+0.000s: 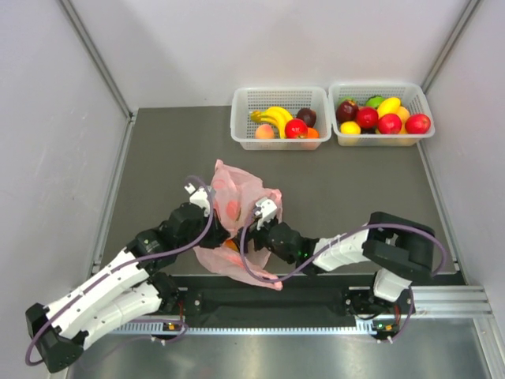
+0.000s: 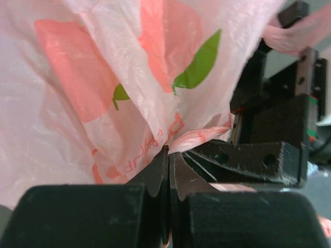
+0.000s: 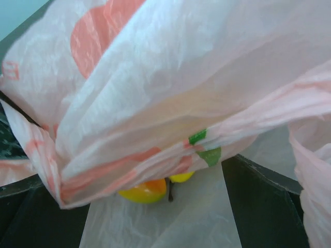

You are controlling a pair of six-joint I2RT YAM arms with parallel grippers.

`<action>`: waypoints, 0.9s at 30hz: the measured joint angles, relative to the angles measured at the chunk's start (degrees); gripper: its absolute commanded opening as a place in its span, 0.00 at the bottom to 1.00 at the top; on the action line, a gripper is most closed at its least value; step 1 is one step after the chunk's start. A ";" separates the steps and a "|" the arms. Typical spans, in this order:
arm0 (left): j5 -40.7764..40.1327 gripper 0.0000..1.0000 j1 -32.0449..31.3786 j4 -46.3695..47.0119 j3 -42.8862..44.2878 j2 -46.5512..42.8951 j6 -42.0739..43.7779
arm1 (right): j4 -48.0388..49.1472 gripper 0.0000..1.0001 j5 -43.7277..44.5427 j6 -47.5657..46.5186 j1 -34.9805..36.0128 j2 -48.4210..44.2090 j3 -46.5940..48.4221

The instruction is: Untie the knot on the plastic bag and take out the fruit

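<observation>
The pink plastic bag (image 1: pixel 235 207) lies crumpled between my two grippers near the table's front. My left gripper (image 1: pixel 203 202) is shut on a fold of the bag (image 2: pixel 129 77); in its wrist view the jaws (image 2: pixel 170 153) meet with thin pink film pinched at their tips. My right gripper (image 1: pixel 265 212) is open, its fingers (image 3: pixel 261 204) wide apart and the bag (image 3: pixel 170 77) draped over them. Under the bag's lifted edge, between those fingers, a yellow-orange fruit (image 3: pixel 147 190) lies on the bag's lower film. I cannot make out the knot.
Two white baskets stand at the back: the left basket (image 1: pixel 241 134) holds bananas and other fruit, the right basket (image 1: pixel 338 136) holds red, yellow and green fruit. Grey walls close in both sides. A metal rail (image 1: pixel 442 300) runs along the near edge.
</observation>
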 measured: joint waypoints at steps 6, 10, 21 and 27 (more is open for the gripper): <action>-3.58 0.00 0.00 -0.17 -1.46 1.77 -3.54 | -1.60 1.00 4.96 -1.29 0.04 6.93 7.19; -4.39 0.00 0.04 0.39 -2.47 2.21 -3.96 | -3.26 1.00 8.52 -0.76 0.00 13.68 12.50; -2.32 0.00 0.22 2.86 -4.39 2.95 -5.05 | 0.81 0.65 9.49 3.76 -2.29 24.26 19.26; -0.85 0.00 0.20 4.04 -4.61 2.03 -5.46 | 7.54 0.21 7.06 4.72 -3.78 24.22 15.85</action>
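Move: The red-yellow fruit in the bag lies from the right hand about 4 cm ahead, 6 cm to the left and 5 cm below. A yellow fruit shows just past it, some 8 cm ahead of the right hand, 5 cm left and 5 cm lower. The left fingertips, pinching the bag's edge, are some 6 cm to the right hand's left, 1 cm back and 4 cm higher. From the left hand, the red-yellow fruit is about 5 cm ahead, straight in line sideways and 9 cm down. Forward and to the left, then also sinking about 5 cm, the right hand reaches with open fingers deeper into the bag towards the fruit, turning some 10 degrees clockwise. Near the end of the reach its fingers close to about a third open. The left hand keeps its pinch on the bag's edge, dipping some 4 cm and coming partly back up. ##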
